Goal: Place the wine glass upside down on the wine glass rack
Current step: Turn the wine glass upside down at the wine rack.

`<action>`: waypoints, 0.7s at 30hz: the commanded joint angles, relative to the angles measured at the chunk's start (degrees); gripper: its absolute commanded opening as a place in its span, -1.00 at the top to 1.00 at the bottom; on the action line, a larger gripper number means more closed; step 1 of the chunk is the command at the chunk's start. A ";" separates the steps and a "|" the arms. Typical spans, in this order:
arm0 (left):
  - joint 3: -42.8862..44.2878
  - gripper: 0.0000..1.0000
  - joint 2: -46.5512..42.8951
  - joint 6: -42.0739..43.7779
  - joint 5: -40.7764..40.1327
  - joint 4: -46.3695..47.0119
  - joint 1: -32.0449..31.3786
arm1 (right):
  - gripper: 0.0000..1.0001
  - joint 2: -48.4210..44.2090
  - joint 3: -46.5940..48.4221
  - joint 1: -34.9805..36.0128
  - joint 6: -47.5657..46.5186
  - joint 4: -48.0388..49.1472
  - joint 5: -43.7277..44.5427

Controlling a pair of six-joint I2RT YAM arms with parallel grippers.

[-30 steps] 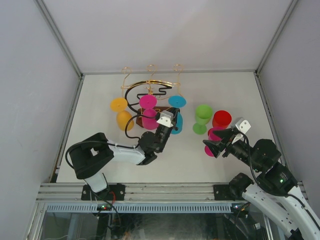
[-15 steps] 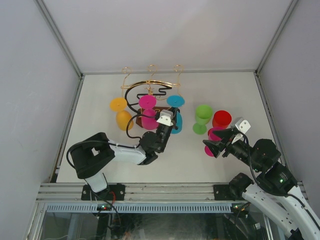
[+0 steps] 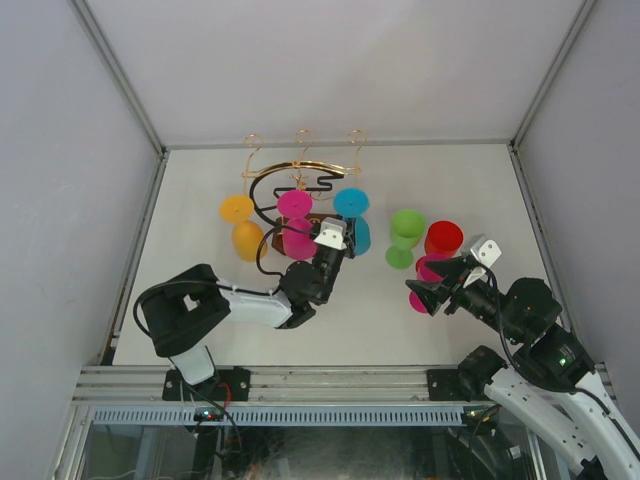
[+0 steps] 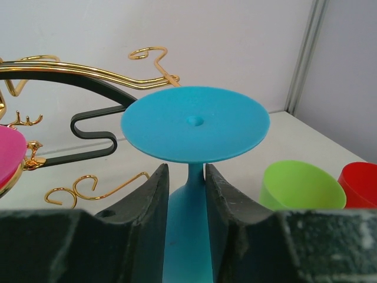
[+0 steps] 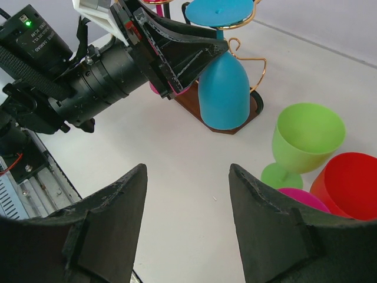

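A blue wine glass [image 3: 352,203] hangs upside down on the wine glass rack [image 3: 300,167], foot [image 4: 194,124] on top and bowl [image 5: 222,94] over the rack's dark wooden base [image 5: 187,101]. My left gripper [image 4: 185,168] stands on both sides of its stem; the jaws are slightly parted, with a thin gap at the left finger [image 4: 147,200]. In the top view the left gripper [image 3: 345,243] sits just in front of the rack. My right gripper [image 5: 187,171] is open and empty above a magenta glass, to the right [image 3: 415,293].
A yellow glass [image 3: 237,209] and a magenta glass [image 3: 296,204] also hang on the rack. A green glass [image 3: 406,225], a red glass [image 3: 443,238] and another magenta glass [image 3: 428,268] stand right of it, close to my right gripper. Enclosure walls surround the table.
The left jaws have parted from the blue glass's stem. The glass's bowl has swung back toward the rack and hangs there. The right arm has not moved.
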 commanded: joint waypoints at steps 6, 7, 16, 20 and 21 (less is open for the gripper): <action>0.60 0.05 -1.05 -1.04 -1.22 0.89 0.26 | -0.16 -0.18 2.31 -0.30 -0.14 1.27 0.00; 0.17 0.00 -1.43 -1.18 -1.22 0.89 0.22 | -0.16 -0.14 2.24 -0.32 -0.14 1.24 0.11; -3.88 -0.44 -4.66 -1.97 -1.66 0.49 -2.39 | -0.18 0.33 2.24 -0.32 -0.84 1.31 0.99; -5.87 -0.54 -5.86 -2.15 -3.63 0.23 -4.49 | -0.19 0.14 2.27 -0.32 -0.98 1.25 1.48; -6.30 -0.56 -6.35 -2.15 -4.20 0.04 -5.11 | -0.19 0.04 2.24 -0.32 -1.02 1.16 1.65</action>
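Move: The blue wine glass already hangs upside down on the rack, its stem between the left hand's partly open fingers and about 1 cm ahead. Its middle is some 5 cm below the hand. A hanging pink glass is roughly 12 cm to the hand's left and 1 cm farther out; the standing green glass is about 13 cm right, 1 cm ahead and 11 cm below. From the right hand, the blue glass lies about 13 cm ahead, 14 cm left and 7 cm lower. Around the blue glass's stem, the left fingers spread from partly to widely open, freeing the stem while the hand at first almost stays put. The hand then backs away from the glass and rack, about 2.5 cm, sinking some 1.5 cm on the way, with hardly any turn of the wrist. ##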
